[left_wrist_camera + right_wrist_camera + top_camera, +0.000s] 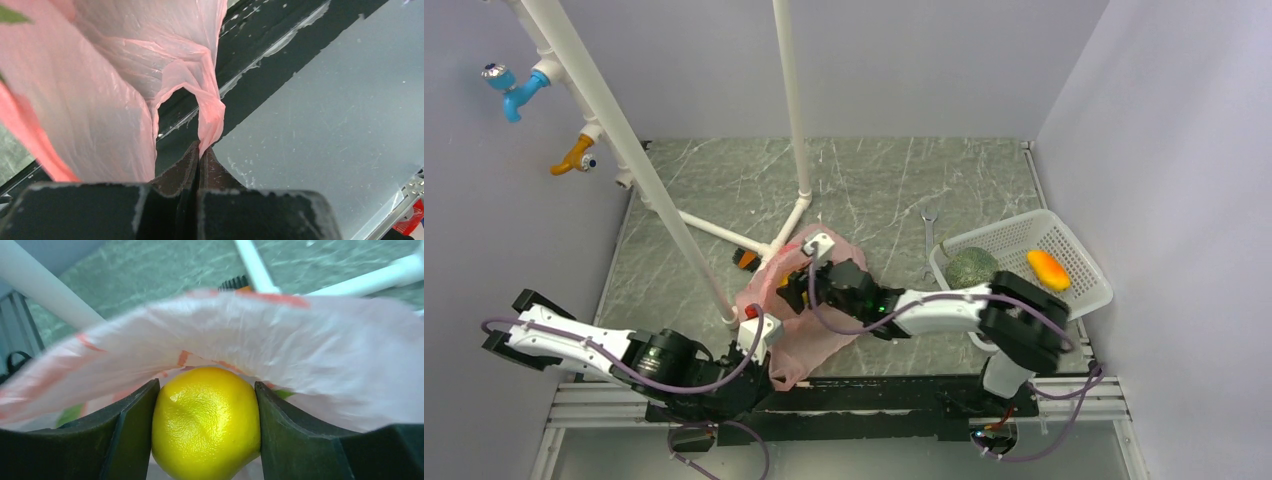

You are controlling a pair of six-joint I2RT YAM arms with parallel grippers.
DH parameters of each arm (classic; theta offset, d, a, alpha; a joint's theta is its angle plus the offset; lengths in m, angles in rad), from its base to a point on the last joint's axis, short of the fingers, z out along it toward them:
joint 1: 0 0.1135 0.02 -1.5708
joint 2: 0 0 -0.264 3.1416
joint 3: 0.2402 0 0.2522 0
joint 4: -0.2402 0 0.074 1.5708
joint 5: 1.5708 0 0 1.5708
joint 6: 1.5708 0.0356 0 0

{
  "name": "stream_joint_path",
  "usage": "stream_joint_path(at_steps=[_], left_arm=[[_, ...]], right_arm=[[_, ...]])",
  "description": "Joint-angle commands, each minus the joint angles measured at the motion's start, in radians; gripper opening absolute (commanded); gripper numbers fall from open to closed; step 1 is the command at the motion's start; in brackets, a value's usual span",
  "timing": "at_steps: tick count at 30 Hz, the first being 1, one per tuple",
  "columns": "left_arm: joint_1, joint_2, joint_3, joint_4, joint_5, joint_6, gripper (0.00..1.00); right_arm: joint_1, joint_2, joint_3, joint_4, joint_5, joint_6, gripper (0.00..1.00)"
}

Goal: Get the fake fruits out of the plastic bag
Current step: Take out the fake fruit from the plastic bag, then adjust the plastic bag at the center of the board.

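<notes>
The pink plastic bag [809, 340] lies crumpled at the near middle of the table. My left gripper [201, 149] is shut on a twisted loop handle [210, 112] of the bag, at its near left edge [759, 330]. My right gripper [809, 285] reaches into the bag's mouth. In the right wrist view its two fingers press both sides of a yellow fake fruit [205, 420] under the bag's rim [280, 345]. A netted grey-green melon [971, 268] and an orange piece [1048, 268] lie in the white basket. No grape bunch shows.
The white mesh basket [1084, 255] stands at the right. A wrench [928, 245] lies left of it. White pipes [796, 120] rise from the table behind the bag, with a small orange-and-black brush [746, 258] at their foot. Walls close in on both sides.
</notes>
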State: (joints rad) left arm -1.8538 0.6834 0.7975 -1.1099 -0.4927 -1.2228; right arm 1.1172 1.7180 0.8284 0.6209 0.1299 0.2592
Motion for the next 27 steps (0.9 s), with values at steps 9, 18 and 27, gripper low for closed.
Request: stream_joint_path(at_steps=[9,18,27], left_arm=[[-0.008,-0.061,-0.135,-0.029,0.043,-0.133,0.0],[-0.008,-0.09,-0.231,-0.031,0.09,-0.337,0.0],[0.066,-0.043,-0.321,0.259,0.047,-0.274,0.0]], right_arm=[[0.002,-0.577,-0.232,-0.322,0.223,0.037,0.08],[0.002,-0.998,-0.259,-0.581,0.266,0.073,0.08],[0.001,-1.202,-0.198,-0.787,0.417,0.008,0.12]])
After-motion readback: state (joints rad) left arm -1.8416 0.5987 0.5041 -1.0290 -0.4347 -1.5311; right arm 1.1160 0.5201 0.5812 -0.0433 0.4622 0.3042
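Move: My right hand already has the yellow fruit, still within the bag. The basket's middle lies about 49 cm to its right, 7 cm ahead and 8 cm below; the green melon there is some 38 cm right, 8 cm ahead and 7 cm below. My left hand grips the bag's handle: from that hand the bag's middle is about 20 cm ahead, 7 cm right and 10 cm down, and the basket 29 cm ahead, 53 cm right and 11 cm down. I swing the yellow fruit quickly out of the bag towards the basket, about 22 cm to my right and some 17 cm up, easing back slightly, turning the wrist roughly 20 degrees clockwise and keeping my grip. Meanwhile my left hand keeps pinching the handle and sinks about 8 cm, swaying first left and then partly back right. ##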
